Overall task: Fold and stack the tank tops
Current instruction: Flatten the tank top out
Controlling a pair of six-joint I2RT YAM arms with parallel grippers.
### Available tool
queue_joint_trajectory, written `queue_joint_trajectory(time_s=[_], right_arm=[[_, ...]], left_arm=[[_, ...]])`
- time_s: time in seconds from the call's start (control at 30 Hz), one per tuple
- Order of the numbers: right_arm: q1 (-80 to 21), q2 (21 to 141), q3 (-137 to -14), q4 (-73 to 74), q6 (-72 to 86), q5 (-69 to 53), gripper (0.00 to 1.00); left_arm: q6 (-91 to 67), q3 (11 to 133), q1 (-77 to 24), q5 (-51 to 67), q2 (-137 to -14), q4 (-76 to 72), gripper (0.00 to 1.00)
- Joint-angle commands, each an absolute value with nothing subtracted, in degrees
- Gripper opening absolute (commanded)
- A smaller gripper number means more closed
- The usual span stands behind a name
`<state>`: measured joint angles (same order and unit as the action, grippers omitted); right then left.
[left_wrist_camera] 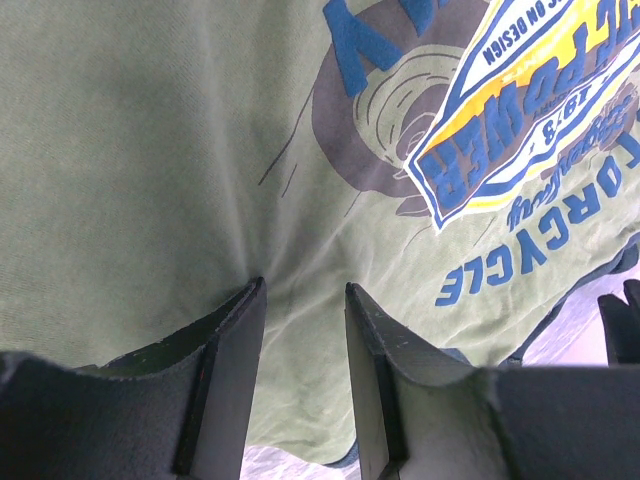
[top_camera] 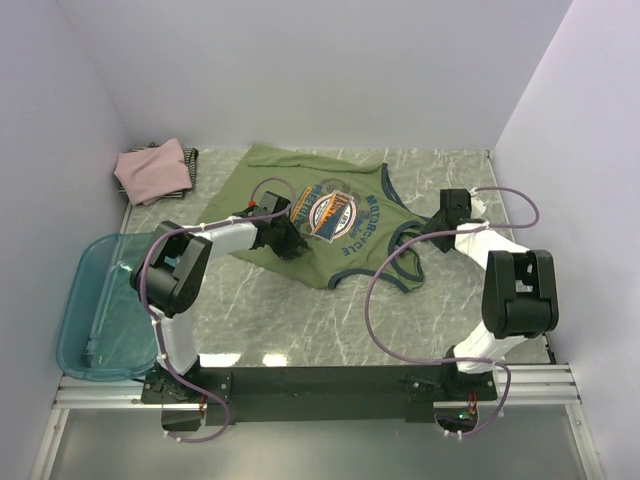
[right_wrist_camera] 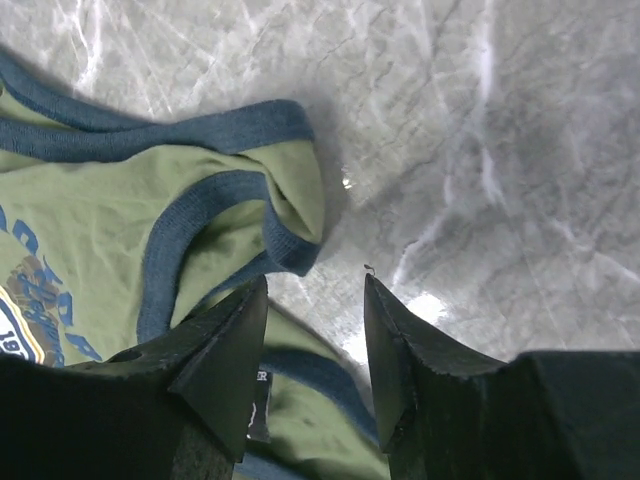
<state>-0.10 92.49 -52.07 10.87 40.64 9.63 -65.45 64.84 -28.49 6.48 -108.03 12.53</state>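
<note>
The olive-green tank top (top_camera: 260,165) lies spread on the marble table, chest graphic (top_camera: 332,213) facing up. My left gripper (top_camera: 288,238) is low over its near-left part. In the left wrist view that gripper (left_wrist_camera: 305,290) stands open, fingertips down at the green cloth (left_wrist_camera: 150,150), with nothing pinched between them. My right gripper (top_camera: 443,222) is at the shirt's right side. It (right_wrist_camera: 315,285) is open above a navy-trimmed strap (right_wrist_camera: 270,125) and bare table. A dusty-pink tank top (top_camera: 152,170) lies folded at the back left on a dark striped one (top_camera: 191,160).
A teal plastic bin (top_camera: 95,310) sits at the left near edge, partly off the marble table (top_camera: 300,320). White walls close in the back and both sides. The arm bases stand on a black rail (top_camera: 320,380) along the near edge.
</note>
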Motion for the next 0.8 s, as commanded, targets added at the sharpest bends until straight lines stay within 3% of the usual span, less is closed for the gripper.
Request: queue_joint_trajectory(time_s=[0.0, 0.5, 0.63, 0.7, 0.77], right_arm=[[-1.32, 93.51, -53.61, 9.93, 41.04, 10.72, 0.5], [-1.41, 100.46, -62.75, 16.52, 38.5, 13.88, 0.48], [-1.32, 102.39, -66.26, 19.42, 37.18, 15.38, 0.37], [-1.32, 102.83, -67.5, 20.3, 36.74, 15.47, 0.19], [-1.32, 101.87, -66.98, 20.48, 36.39, 15.47, 0.17]], left_arm=[[-64.07, 63.54, -29.18, 6.5, -107.23, 17.49, 0.44], [-63.99, 62.75, -29.09, 6.5, -106.61, 17.31, 0.44], [-63.72, 63.1, -29.18, 6.85, -106.52, 17.75, 0.44], [-63.37, 63.28, -29.18, 6.94, -106.52, 17.93, 0.44], [-63.28, 63.37, -29.09, 7.03, -106.61, 18.28, 0.44]])
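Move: The folded strap corner of the tank top lies about 4 cm ahead of my open right fingertips, about level sideways and some 2 cm below. From that hand, the tank top's near hem corner is about 8 cm back and 5 cm left, and the round logo some 6 cm ahead and 25 cm left. From my left hand, the strap corner is roughly 31 cm to the right and 5 cm ahead. I dip my right hand about 2.5 cm beside the strap corner, fingers still half open, then swing it forward some 3.5 cm and back up about 3 cm, closing the fingers most of the way onto the fold as it rises. My left hand stays put, half-open fingertips resting on the cloth below the logo. ##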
